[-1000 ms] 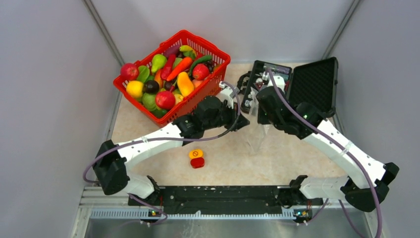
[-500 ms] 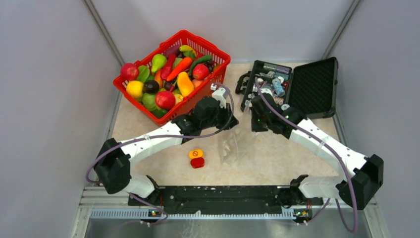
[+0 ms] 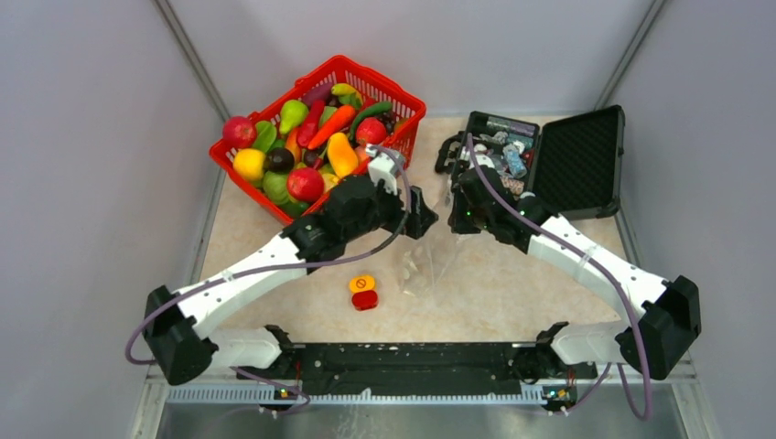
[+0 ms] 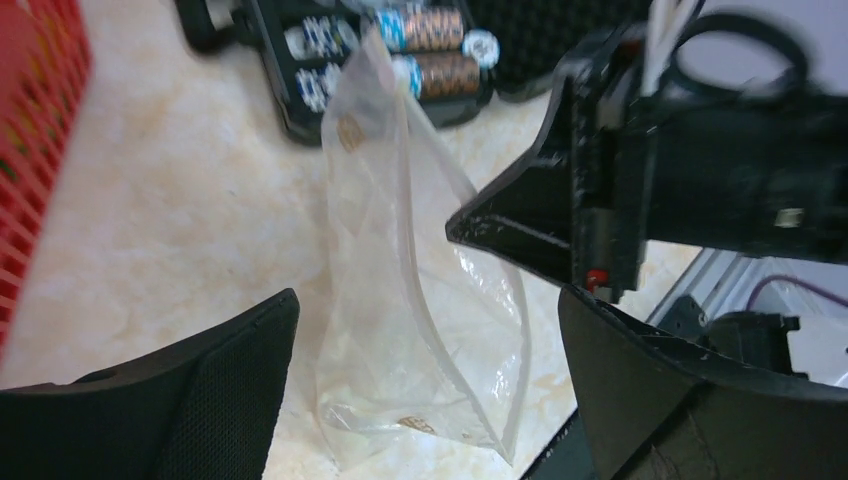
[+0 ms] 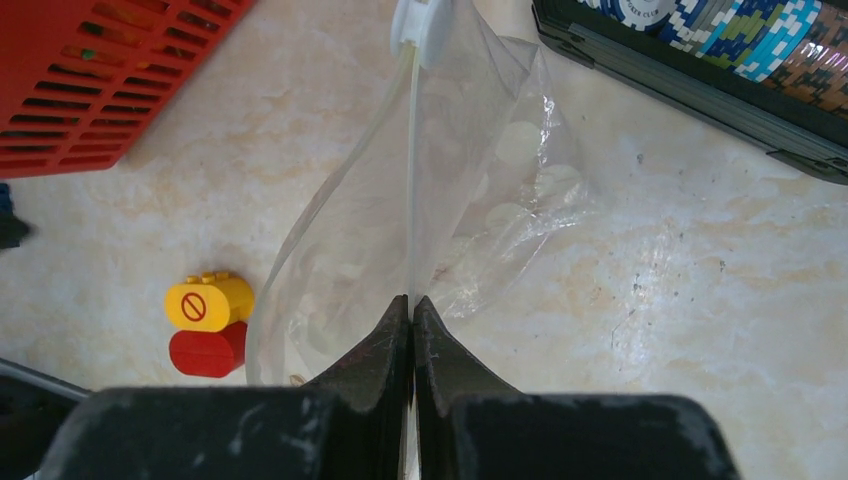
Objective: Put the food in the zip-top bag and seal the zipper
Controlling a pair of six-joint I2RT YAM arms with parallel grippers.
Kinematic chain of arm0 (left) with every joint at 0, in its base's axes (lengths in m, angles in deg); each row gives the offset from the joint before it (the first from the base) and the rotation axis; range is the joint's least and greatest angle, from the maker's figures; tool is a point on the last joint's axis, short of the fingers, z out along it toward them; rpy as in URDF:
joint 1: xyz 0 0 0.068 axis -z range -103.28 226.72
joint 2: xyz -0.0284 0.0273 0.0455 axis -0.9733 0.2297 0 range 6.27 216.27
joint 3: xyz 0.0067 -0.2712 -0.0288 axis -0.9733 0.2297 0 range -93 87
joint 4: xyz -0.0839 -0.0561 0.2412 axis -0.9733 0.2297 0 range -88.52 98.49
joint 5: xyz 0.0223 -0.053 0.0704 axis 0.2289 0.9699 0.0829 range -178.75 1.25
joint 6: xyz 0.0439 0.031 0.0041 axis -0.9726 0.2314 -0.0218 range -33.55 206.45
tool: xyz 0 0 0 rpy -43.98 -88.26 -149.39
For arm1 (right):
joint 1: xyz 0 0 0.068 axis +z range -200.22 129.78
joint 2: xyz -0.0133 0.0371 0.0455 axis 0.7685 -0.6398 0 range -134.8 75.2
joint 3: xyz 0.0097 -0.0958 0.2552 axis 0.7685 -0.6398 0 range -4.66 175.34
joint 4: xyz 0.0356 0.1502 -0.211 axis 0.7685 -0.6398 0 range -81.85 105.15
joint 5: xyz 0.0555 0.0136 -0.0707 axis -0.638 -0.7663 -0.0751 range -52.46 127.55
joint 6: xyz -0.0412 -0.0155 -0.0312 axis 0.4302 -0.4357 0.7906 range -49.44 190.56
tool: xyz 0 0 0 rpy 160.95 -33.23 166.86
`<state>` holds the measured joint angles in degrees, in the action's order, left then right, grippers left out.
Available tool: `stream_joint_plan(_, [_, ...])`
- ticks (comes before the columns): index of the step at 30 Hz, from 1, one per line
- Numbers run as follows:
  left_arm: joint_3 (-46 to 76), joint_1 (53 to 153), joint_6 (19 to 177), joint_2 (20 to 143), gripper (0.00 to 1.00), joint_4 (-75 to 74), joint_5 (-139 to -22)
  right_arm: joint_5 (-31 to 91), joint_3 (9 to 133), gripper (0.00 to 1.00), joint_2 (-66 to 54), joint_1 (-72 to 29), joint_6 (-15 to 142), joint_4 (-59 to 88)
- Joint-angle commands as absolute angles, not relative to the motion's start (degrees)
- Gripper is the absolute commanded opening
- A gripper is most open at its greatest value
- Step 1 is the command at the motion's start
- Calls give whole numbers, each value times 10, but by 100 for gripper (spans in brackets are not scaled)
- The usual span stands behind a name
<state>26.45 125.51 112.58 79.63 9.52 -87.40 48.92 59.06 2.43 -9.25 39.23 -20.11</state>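
Observation:
The zip-top bag hangs clear and crinkled over the table's middle, its bottom touching the surface. My right gripper is shut on the zipper at the bag's top edge, below a white slider. The bag's mouth gapes to one side of the pinched strip. My left gripper is open, its fingers on either side of the bag without touching it. The food, glossy toy fruits and vegetables, fills the red basket at the back left.
An open black case holding poker chips lies at the back right, just behind the bag. A yellow-and-red button block sits on the table left of the bag. The basket's wall is close on the left.
My left gripper has opened and let go of the bag, and its arm has drawn back to the left. The right gripper has carried the bag leftward, still shut on it.

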Motion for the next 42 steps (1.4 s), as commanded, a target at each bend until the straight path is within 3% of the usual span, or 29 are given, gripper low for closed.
stream_joint_plan(1, [239,1236,1069,732,99,102,-911,479,587,0,25,-96,387,-168])
stream_joint_plan(14, [186,1086,1018,658,99,262,-1071,454,589,0,28,-96,390,-157])
stream_joint_plan(19, [207,1006,1018,636,99,286,-1036,451,599,0,23,-96,395,-161])
stream_joint_plan(31, [213,926,1010,666,99,313,-1024,440,609,0,22,-96,402,-160])
stream_joint_plan(41, [255,876,1023,674,98,264,-894,433,604,0,23,-96,405,-158])
stream_joint_plan(42, [256,874,1022,672,95,263,-892,434,605,0,23,-96,405,-158])
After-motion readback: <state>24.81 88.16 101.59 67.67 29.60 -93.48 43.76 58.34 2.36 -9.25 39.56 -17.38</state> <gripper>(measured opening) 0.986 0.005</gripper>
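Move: Lying in the near corner of the red basket, the large pomegranate is about 26 cm to the left hand's left, some 10 cm ahead and roughly 6 cm lower. The yellow squash lies about 8 cm right of the pomegranate and 6 cm farther out; the cabbage sits some 7 cm to its left and 2 cm farther out, slightly lower. From the right hand the pomegranate is about 32 cm left, 10 cm ahead, near level in height. Swinging away from the bag with its fingers already wide open, the left hand first rises about 7 cm, sweeps some 26 cm left and 8 cm forward to the basket while turning about 40 degrees counter-clockwise, then sinks nearly 6 cm towards the pomegranate, fingers still spread to either side of it. The right hand keeps its pinch on the bag's edge, easing slightly left. ##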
